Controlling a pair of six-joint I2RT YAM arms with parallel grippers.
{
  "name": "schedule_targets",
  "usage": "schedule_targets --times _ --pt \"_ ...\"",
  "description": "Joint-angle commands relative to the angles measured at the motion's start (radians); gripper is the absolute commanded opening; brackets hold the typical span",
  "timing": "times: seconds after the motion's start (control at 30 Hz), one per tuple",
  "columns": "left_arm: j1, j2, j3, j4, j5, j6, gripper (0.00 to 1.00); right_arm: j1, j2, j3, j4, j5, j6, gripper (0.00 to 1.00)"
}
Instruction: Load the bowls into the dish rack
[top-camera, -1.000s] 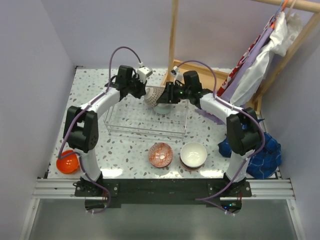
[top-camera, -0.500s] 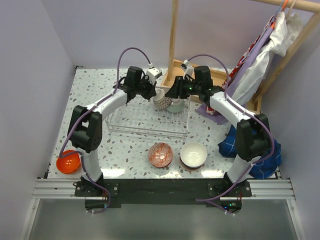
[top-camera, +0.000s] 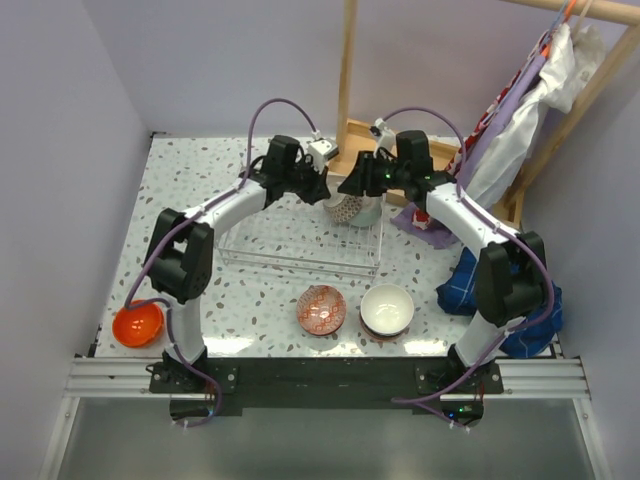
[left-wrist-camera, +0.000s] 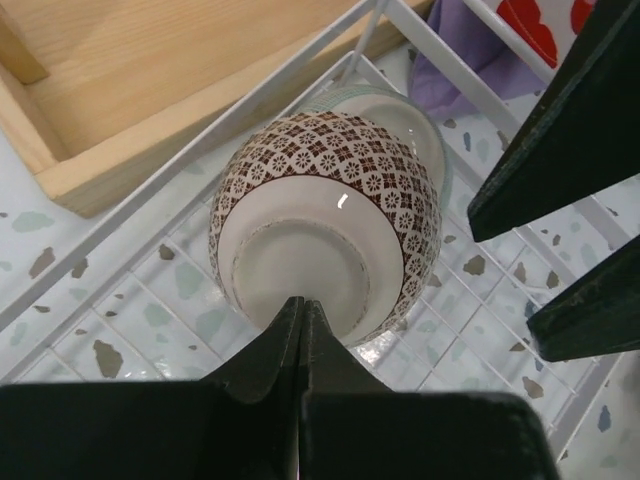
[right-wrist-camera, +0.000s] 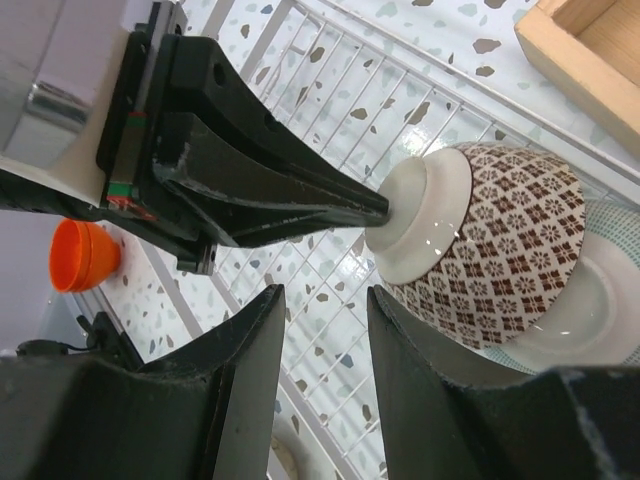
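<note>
A brown-patterned bowl (top-camera: 345, 209) (left-wrist-camera: 330, 220) (right-wrist-camera: 495, 250) lies on its side in the far right corner of the wire dish rack (top-camera: 290, 255) (left-wrist-camera: 130, 215), nested against a pale green bowl (top-camera: 367, 212) (left-wrist-camera: 425, 110). My left gripper (top-camera: 328, 191) (left-wrist-camera: 302, 302) is shut, its tips pressed on the patterned bowl's white foot. My right gripper (top-camera: 362, 186) (right-wrist-camera: 322, 300) is open beside that bowl, with only rack wire between its fingers. In front of the rack sit a red-patterned bowl (top-camera: 321, 308) and a white bowl (top-camera: 387, 308). An orange bowl (top-camera: 137, 323) (right-wrist-camera: 80, 255) sits at the near left.
A wooden tray-like frame (top-camera: 405, 150) (left-wrist-camera: 150, 90) lies just behind the rack's far right corner. Purple and red cloths (top-camera: 500, 130) hang on a wooden stand at the right. A blue cloth (top-camera: 525, 300) lies by the right arm.
Both grippers and the patterned bowl have moved right, into the rack's far right corner against the pale green bowl. The rack has shifted slightly right.
</note>
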Motion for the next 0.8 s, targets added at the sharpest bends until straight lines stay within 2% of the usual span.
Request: schedule_targets --times 0.0,0.27,0.63,0.77 --pt "-0.03 0.002 0.007 -0.004 0.092 -0.044 0.0 -0.006 -0.07 0.022 -0.019 0.032 -0.051 0.43" --pt "-0.048 0.037 0.054 0.014 0.114 -0.061 0.0 -0.012 -0.103 0.04 -0.054 0.055 -0.105 0.43" --pt "-0.077 0.134 0.22 0.03 0.108 -0.11 0.0 -0.021 -0.135 0.026 -0.059 0.064 -0.111 0.43" --pt "-0.079 0.081 0.243 -0.009 0.079 -0.101 0.0 -0.023 -0.152 0.031 -0.07 0.052 -0.12 0.44"
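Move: Lying just past the left hand's shut fingertips, the brown patterned bowl has its middle about 4 cm to their right, level with them fore and aft, and 4 cm below. The green bowl sits about 9 cm right and 6 cm down, straight across; the rack's right end rail runs 14 cm right, its middle 6 cm back and 4 cm lower. From the right hand the patterned bowl is roughly 4 cm ahead, 2 cm left and 9 cm below. Pushing with its shut fingertips on the patterned bowl's underside, the left hand travels about 6 cm right towards the rack's right end, swinging back some 2 cm at first and then forward again, tilting only slightly. The right hand, holding nothing, draws up and right about 3 cm, fingers still half open. ##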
